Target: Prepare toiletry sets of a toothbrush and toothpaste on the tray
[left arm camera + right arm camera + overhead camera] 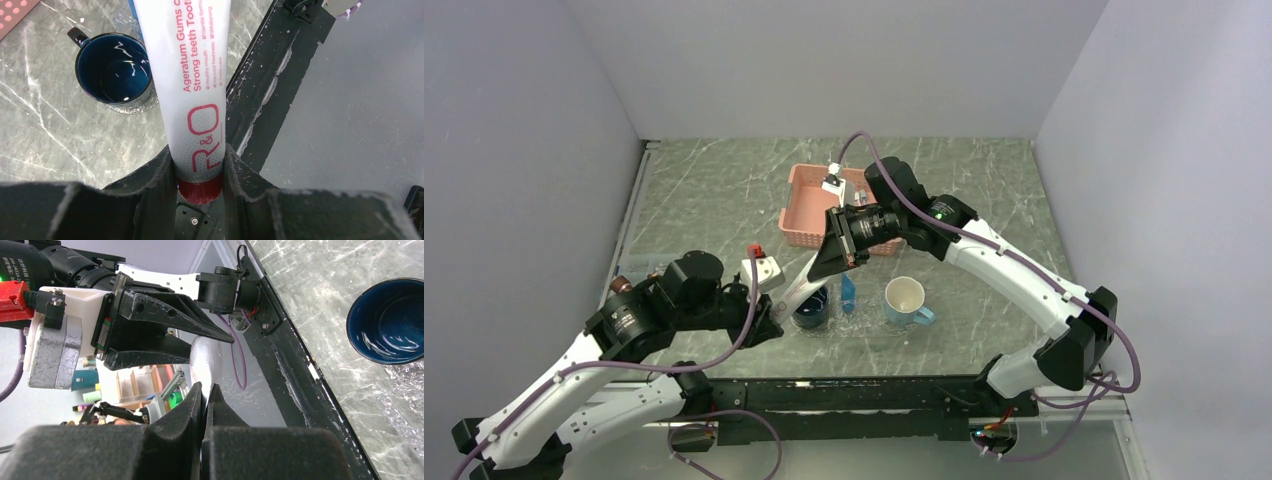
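A white toothpaste (pixel 186 75) tube with red lettering and a red cap hangs in the air between both arms. My left gripper (pixel 199 156) is opening around its cap end. My right gripper (pixel 206 388) is shut on its flat far end (pixel 204 359). From above, the tube (pixel 800 288) slants from the left gripper (pixel 774 316) up to the right gripper (pixel 829 262), over the dark blue mug (pixel 812 308). A small blue toothpaste tube (pixel 848 292) lies between the two mugs on the clear tray (pixel 400 387). No toothbrush shows.
A light blue mug with a white inside (pixel 906 300) stands right of the blue tube. The pink slatted basket (pixel 809 205) sits behind the right gripper. The black table edge rail (pixel 260 100) runs in front of the held tube.
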Motion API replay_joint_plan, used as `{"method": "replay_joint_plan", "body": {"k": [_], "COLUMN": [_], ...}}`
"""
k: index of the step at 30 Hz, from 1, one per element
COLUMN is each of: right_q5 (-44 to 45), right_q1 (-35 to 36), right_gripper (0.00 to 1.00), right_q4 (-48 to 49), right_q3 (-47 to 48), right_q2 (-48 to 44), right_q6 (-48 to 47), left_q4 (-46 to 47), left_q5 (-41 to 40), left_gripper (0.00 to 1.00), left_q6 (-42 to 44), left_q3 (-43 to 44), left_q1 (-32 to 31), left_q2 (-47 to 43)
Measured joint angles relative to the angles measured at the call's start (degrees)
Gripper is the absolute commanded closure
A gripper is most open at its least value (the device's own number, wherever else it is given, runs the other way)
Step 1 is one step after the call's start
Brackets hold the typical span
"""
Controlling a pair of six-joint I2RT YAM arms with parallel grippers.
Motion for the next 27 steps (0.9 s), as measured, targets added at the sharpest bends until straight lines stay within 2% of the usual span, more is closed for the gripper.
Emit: {"method": "replay_joint_plan", "body": {"k": [1,3,11,19,27], "right_q5": [0.11,0.39,6.82,15.47,27.85], "right_q1": [0.0,0.0,-0.02,-0.02,-0.13], "right_gripper": [1.0,1.0,1.0,1.0,1.0], "right_q4": [-0.07,-0.22,-6.8,-17.75,-29.99], "right_q3": [0.02,0.09,1.44,6.95,18.29], "right_q2": [0.0,-0.02,-1.07,-6.29,-7.17], "right_q6": [-0.04,-0.42,-5.92,-13.07,-18.78], "left_q4": [0.02,0.07,1.88,4.98,6.36], "left_q5": [-0.11,-0.37,-0.5,-6.12,-15.78], "left_gripper": [0.44,0.3,0.02,0.01,0.01], "left_q6": [0.0,0.22,-0.81,-4.02,-9.09], "left_q3": [-0.02,-0.02,0.74,2.47,2.4], "left_q1": [0.0,0.0,0.0,0.0,0.0], "left_q2": [0.02,0.07,-0.42,-3.08,-6.49]}}
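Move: The white toothpaste tube is stretched between both hands: its middle is about 4 cm ahead, 4 cm right of and 4 cm above the left hand, and 4 cm back, 4 cm left of and 4 cm below the right. From the right hand, the tray's middle is some 7 cm right, 1 cm ahead and 25 cm below; the dark blue mug 3 cm left, 2 cm ahead; the blue toothpaste 5 cm right, 4 cm ahead; the light blue mug 18 cm right, 2 cm ahead. The toothpaste changes hands: the left fingers open wide and let go of its red cap end, while the right fingers keep their pinch on the flat end. After a slight dip the right hand carries it about 9 cm right and rises some 4 cm, tipping its fingers more steeply down. The left hand backs off upward and forward, then a little left, turning counter-clockwise. ##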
